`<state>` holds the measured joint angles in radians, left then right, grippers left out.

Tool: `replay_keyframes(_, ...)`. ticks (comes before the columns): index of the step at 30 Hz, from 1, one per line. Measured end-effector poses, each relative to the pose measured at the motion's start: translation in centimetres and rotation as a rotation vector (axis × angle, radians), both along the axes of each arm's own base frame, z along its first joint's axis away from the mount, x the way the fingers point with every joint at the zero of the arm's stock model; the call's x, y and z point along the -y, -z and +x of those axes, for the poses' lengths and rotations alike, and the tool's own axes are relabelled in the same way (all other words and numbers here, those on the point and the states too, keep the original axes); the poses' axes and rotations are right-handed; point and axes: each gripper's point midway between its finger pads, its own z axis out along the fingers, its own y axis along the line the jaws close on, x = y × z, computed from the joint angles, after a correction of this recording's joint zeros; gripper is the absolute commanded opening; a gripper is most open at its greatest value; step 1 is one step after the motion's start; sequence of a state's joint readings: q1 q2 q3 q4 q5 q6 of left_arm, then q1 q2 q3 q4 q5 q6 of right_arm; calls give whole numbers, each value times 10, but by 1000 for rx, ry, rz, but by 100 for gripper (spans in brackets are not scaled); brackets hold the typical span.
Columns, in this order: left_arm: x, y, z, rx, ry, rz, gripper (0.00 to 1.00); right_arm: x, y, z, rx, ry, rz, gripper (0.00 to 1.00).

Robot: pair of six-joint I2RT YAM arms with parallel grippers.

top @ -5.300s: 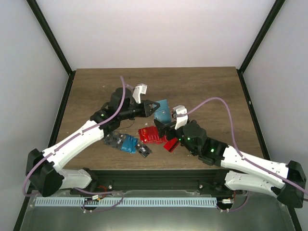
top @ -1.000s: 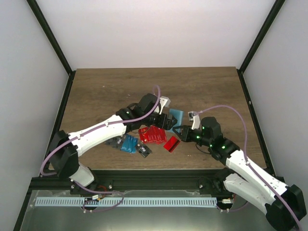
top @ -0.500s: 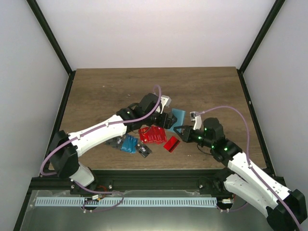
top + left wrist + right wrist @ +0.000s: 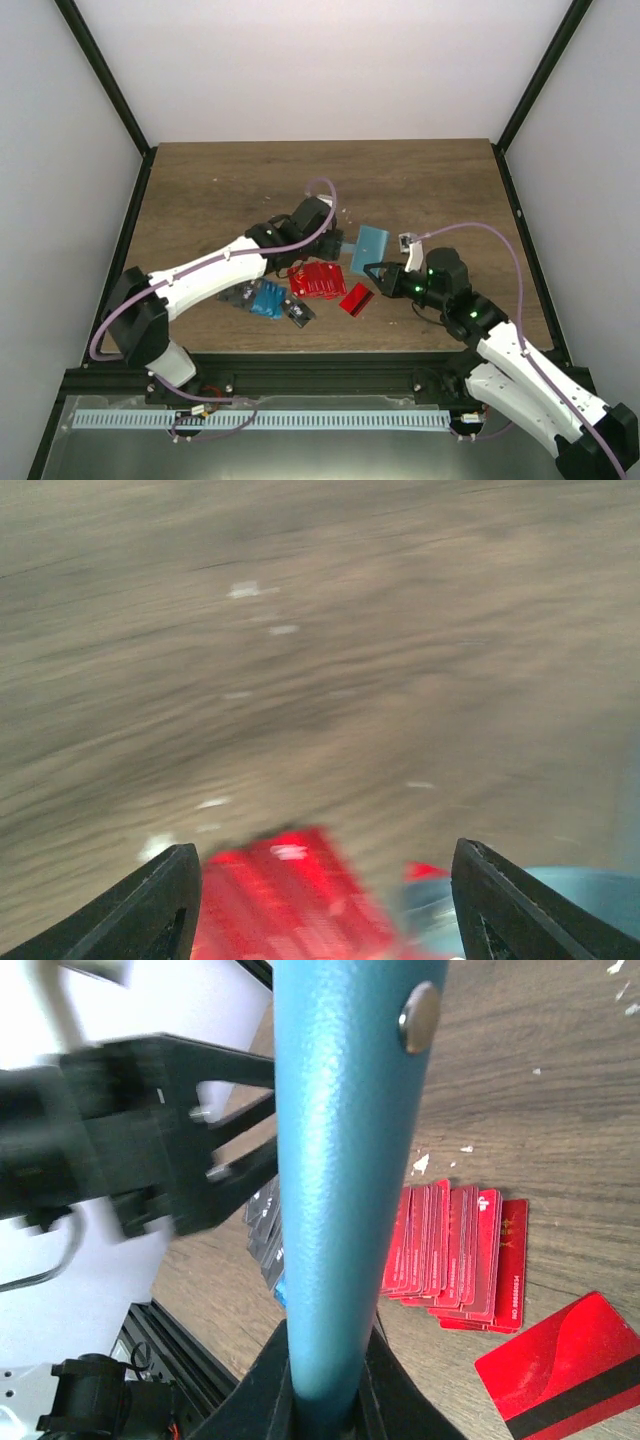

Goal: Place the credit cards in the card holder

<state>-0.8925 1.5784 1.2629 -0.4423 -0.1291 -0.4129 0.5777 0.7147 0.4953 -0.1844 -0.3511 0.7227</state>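
The teal card holder [image 4: 369, 247] is held above the table, with my right gripper [image 4: 380, 272] shut on its lower end; the right wrist view shows it edge-on [image 4: 340, 1160] between the jaws [image 4: 325, 1400]. My left gripper [image 4: 338, 244] hovers just left of the holder, jaws wide apart and empty [image 4: 325, 885]. Below it lies a fanned stack of red credit cards [image 4: 318, 280] [image 4: 285, 900] [image 4: 455, 1245], blurred in the left wrist view. A single red card [image 4: 355, 299] [image 4: 560, 1365] lies to their right. Blue cards [image 4: 268, 298] and dark cards [image 4: 237, 295] lie further left.
Another dark card [image 4: 299, 312] lies near the table's front edge. The black frame posts [image 4: 530, 90] and the white walls enclose the wooden table [image 4: 220, 190]. Both arms reach in toward the middle, close to each other.
My left gripper has drawn back to the left, off the card holder, and its jaws have opened wide. The right gripper has closed on the holder and shifted slightly right.
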Motion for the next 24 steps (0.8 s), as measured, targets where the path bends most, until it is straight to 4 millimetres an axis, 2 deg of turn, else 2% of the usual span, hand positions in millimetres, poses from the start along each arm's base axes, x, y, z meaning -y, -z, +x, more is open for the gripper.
replay_keyframes(2, -32, 20, 17, -5, -123, 99, 70, 3, -6, -1, 17, 12, 4, 1)
replay_keyframes(4, -78, 45, 33, -34, -271, 196, 71, 7, -13, 0, 38, 37, 7, 1)
replay_keyframes(6, -118, 62, 37, -56, -376, 263, 71, 11, -17, 3, 52, 63, 6, 1)
replay_keyframes(8, -141, 67, 30, -61, -418, 286, 71, 14, -16, 5, 50, 86, -3, 1)
replay_keyframes(9, -144, 64, 25, -57, -417, 275, 71, 15, -14, 6, 43, 92, -11, 1)
replay_keyframes(12, -136, 41, 12, -29, -364, 163, 71, 15, -7, 10, 19, 103, -35, 1)
replay_keyframes(17, -93, -4, 1, -5, -186, -90, 73, 13, 3, 13, -12, 103, -58, 1)
replay_keyframes(24, -46, -25, -21, -50, 57, -282, 71, 7, 9, 15, -32, 79, -59, 1)
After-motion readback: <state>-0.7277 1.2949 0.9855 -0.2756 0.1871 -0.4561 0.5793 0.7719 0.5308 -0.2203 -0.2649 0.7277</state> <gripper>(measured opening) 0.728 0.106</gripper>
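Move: The card holder, already pinched upright in the right hand, stands about 8 cm to the left hand's right and 3 cm nearer the base, roughly level; its strap sticks out towards the left hand, some 2 cm right and 2 cm back. The red cards lie on the table about 12 cm back, 5 cm left and 18 cm below the left hand. From the right hand, the holder's middle is about 4 cm forward, 1 cm left and 3 cm up. From beside the card holder's strap, the left hand swings quickly away, about 14 cm left and 6 cm down, reaching slightly forward and turning some 25 degrees counter-clockwise. It then comes partway back to the right while rising about 9 cm and drawing back slightly, the wrist unwinding, its fingers open throughout. The right hand keeps its grip, edging about 1.5 cm forward. ##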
